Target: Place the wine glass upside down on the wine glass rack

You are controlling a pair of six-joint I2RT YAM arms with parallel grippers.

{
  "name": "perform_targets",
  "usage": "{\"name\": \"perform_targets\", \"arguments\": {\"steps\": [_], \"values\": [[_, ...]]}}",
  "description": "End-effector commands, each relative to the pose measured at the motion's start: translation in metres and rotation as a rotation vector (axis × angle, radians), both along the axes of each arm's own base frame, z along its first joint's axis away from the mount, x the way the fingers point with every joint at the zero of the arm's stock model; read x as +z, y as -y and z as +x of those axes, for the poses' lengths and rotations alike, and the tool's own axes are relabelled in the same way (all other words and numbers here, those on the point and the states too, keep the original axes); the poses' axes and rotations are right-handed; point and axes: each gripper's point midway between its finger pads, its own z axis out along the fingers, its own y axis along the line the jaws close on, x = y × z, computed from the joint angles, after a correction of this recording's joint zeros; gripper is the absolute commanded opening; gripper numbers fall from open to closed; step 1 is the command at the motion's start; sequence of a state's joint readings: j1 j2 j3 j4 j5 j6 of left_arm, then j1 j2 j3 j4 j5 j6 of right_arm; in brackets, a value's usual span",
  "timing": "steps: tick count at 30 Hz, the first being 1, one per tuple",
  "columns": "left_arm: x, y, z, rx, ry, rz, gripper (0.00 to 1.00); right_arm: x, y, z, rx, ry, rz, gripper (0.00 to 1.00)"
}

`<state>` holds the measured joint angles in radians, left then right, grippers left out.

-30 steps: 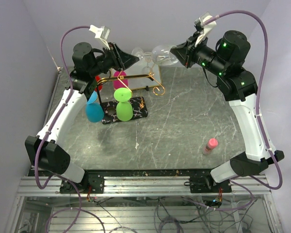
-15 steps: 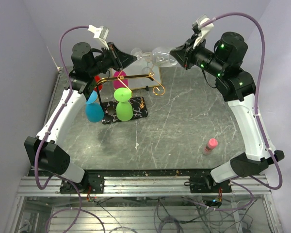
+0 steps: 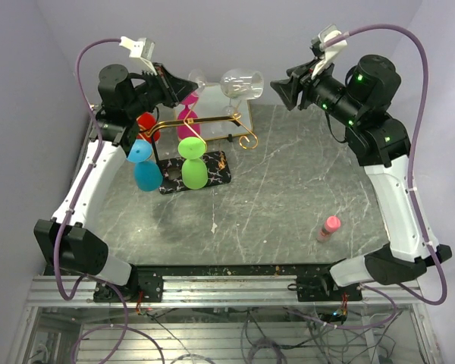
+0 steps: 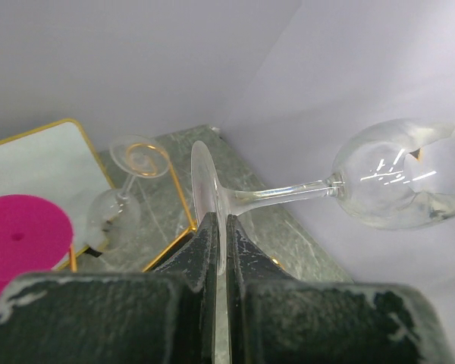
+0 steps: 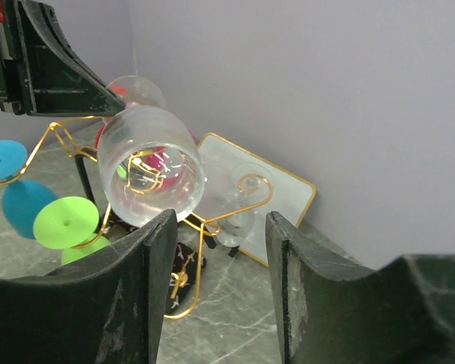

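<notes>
The clear wine glass (image 3: 241,82) lies on its side in the air at the back of the table, bowl toward the right. My left gripper (image 3: 192,81) is shut on the rim of its foot (image 4: 203,182), the stem and bowl (image 4: 398,182) reaching away to the right. My right gripper (image 3: 278,88) stands open just right of the bowl, apart from it; the bowl's mouth (image 5: 152,167) faces its fingers (image 5: 158,250). The wine glass rack (image 3: 205,123), gold wire on a black marbled base (image 3: 216,173), stands below and carries blue (image 3: 145,168), green (image 3: 192,163), pink and red glasses.
A gold-rimmed white tray (image 3: 243,115) sits behind the rack with another clear glass (image 5: 239,216) hanging from the rack in front of it. A small pink bottle (image 3: 328,227) stands on the marble table at front right. Purple walls close in at the back and both sides.
My left gripper shut on the glass's foot. My right gripper opened, let go of the bowl and drew back to the right. The left arm carried the glass slightly left.
</notes>
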<state>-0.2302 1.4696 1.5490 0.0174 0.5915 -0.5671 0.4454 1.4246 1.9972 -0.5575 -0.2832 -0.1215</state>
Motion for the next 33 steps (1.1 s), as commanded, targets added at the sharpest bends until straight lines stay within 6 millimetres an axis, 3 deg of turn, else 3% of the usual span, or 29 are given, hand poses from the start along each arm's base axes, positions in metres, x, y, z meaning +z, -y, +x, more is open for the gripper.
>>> {"name": "perform_targets", "arguments": {"steps": [1,5,10,13,17,21,24,28,33], "values": [[0.038,-0.020,-0.006,0.094,0.130,0.031,0.07,0.011,0.018,-0.003,-0.066,0.058,-0.019,0.51],[0.039,-0.032,-0.003,0.160,0.179,0.138,0.07,0.007,0.043,0.008,-0.198,0.066,-0.044,0.53],[0.044,-0.034,-0.013,0.180,0.271,0.286,0.07,-0.021,0.085,0.028,-0.344,0.015,-0.072,0.57],[0.042,-0.023,-0.026,0.160,0.335,0.416,0.07,-0.047,0.117,0.043,-0.407,-0.051,-0.078,0.60],[0.036,0.002,-0.049,0.092,0.423,0.585,0.07,-0.089,0.146,0.058,-0.476,-0.133,-0.105,0.71],[0.029,0.017,-0.072,-0.004,0.496,0.702,0.07,-0.130,0.176,0.069,-0.531,-0.198,-0.114,0.75],[0.017,0.029,-0.091,-0.078,0.560,0.833,0.07,-0.168,0.196,0.075,-0.537,-0.278,-0.113,0.95],[0.003,0.044,-0.108,-0.135,0.605,0.922,0.07,-0.202,0.205,0.074,-0.507,-0.337,-0.097,1.00],[-0.015,0.057,-0.111,-0.159,0.647,1.023,0.07,-0.232,0.206,0.069,-0.479,-0.374,-0.097,1.00]]}}
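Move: The left hand still pinches the wine glass by its foot, and the empty front hook at the rack's right end lies some 8 cm back, 12 cm right and 8 cm below it. The hanging clear glass is about 9 cm right, 3 cm ahead; the green glass about 11 cm back, 3 cm left, both lower. From the empty right hand that hook is about 2 cm back, 6 cm left, 16 cm below. Left hand rolls the pinched wine glass some 60 degrees bowl-down, back-right towards the hook; right retreats right-down, opening. ##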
